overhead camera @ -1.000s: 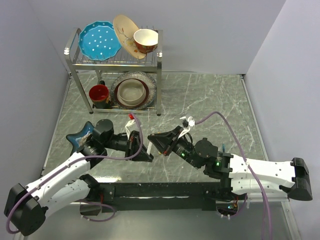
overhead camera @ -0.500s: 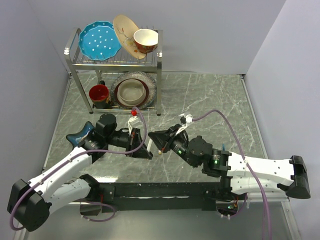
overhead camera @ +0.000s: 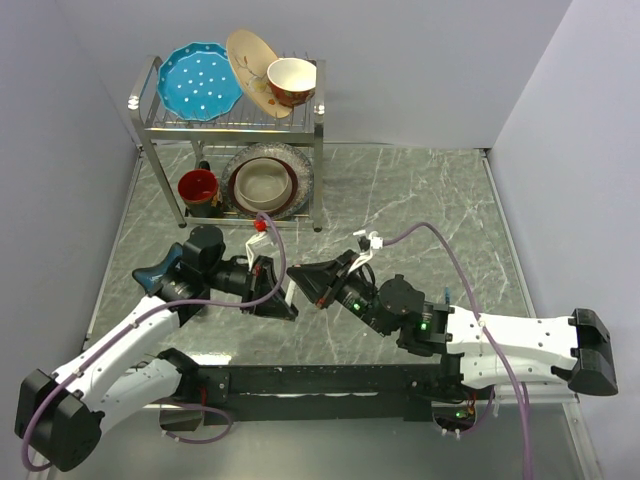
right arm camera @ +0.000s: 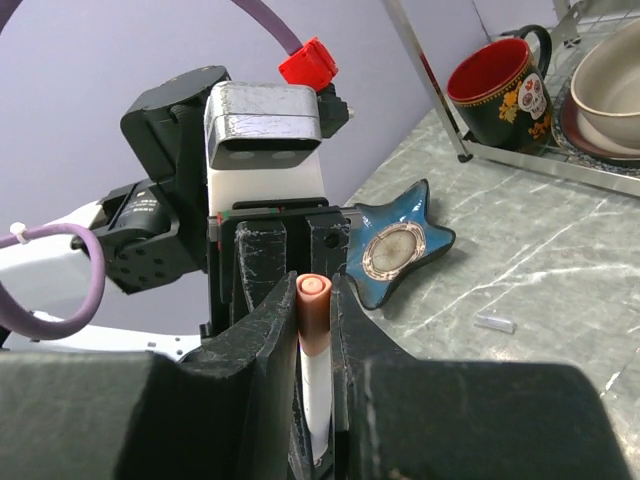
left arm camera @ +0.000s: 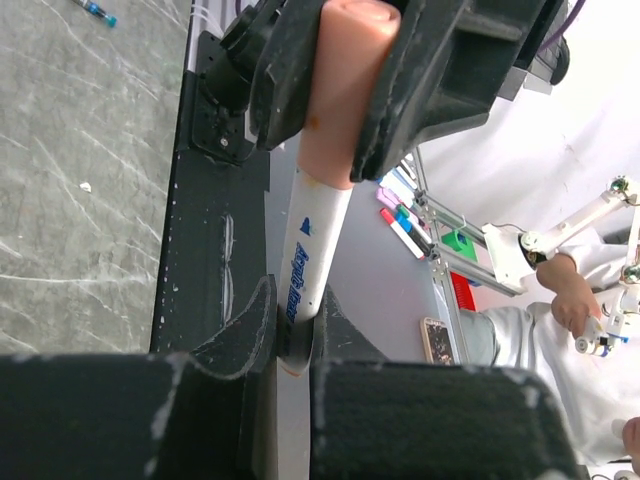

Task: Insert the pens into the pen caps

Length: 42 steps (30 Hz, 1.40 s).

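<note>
A white pen [left arm camera: 305, 255] with blue lettering is clamped at its lower end in my left gripper [left arm camera: 292, 325]. Its other end sits inside an orange pen cap [left arm camera: 345, 90], and my right gripper [right arm camera: 313, 292] is shut on that cap [right arm camera: 314, 305]. The white barrel [right arm camera: 318, 400] runs down between the right fingers. In the top view both grippers meet tip to tip above the table, left [overhead camera: 283, 300] and right [overhead camera: 298, 277], and hide most of the pen. A blue pen [left arm camera: 95, 11] lies on the table. A small clear cap [right arm camera: 495, 323] lies by the star dish.
A blue star-shaped dish [right arm camera: 395, 250] sits behind my left arm [overhead camera: 150, 272]. A metal dish rack [overhead camera: 230, 120] at the far left holds plates, bowls and a dark mug [overhead camera: 198, 190]. A small blue item [overhead camera: 447, 295] lies beside my right arm.
Both grippers, still joined on the pen and cap, have shifted slightly left. The grips have not changed.
</note>
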Each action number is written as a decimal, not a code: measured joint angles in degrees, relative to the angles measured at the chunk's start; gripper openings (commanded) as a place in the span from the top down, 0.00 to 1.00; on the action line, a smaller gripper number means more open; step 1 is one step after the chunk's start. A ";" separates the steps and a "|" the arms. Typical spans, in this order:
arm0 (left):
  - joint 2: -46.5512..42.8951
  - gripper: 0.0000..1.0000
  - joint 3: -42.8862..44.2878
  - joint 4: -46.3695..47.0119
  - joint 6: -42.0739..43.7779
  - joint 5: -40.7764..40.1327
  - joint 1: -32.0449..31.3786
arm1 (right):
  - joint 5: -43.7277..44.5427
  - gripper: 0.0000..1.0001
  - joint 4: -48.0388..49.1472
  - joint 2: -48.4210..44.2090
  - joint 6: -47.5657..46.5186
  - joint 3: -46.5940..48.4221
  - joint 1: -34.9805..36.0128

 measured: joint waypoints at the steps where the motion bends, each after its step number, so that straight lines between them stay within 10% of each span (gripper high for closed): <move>1: -0.11 0.99 0.00 -0.13 0.07 0.02 0.17 | 0.04 1.00 -0.02 0.24 -0.02 0.24 0.02; 6: -0.81 0.99 0.13 -2.14 1.07 -0.26 0.28 | 0.98 0.97 -2.51 0.04 0.26 1.29 0.57; 11: -3.28 0.99 0.37 -2.75 1.38 -2.78 0.31 | 5.97 0.57 -12.50 -2.75 2.95 5.60 2.08; 20: -5.60 0.99 0.26 1.11 -2.14 -28.87 5.53 | 3.21 0.33 -34.05 -11.15 7.52 5.68 10.12; 42: 14.82 0.88 -9.49 1.46 -19.82 -59.25 -10.67 | 12.24 0.23 -47.84 -23.74 13.33 -0.61 10.12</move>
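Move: The left hand pinches the lower end of the near-upright pen; the pink pen cap, already on it, sits about 7 cm above and 4 cm ahead of that hand, right between the right fingers. The bare table spot the left hand heads over lies roughly 10 cm ahead and 22 cm below it. A yellow-capped pen lies about 14 cm ahead, 7 cm right and 22 cm below the left hand; from the right hand, some 10 cm ahead, 6 cm right and 29 cm below. After a brief hold with both hands on the pen, the right fingers open wide and let go of the pink cap, and the right hand backs off about 5 cm, then draws away to its right some 11 cm in all while sinking about 7 cm. The left hand keeps its pinch on the capped pen, swings it forward, away from the right hand, turning counter-clockwise nearly 50 degrees, and then lowers it about 17 cm towards the bare table left of the yellow-capped pen, its fingers tipping downward. ##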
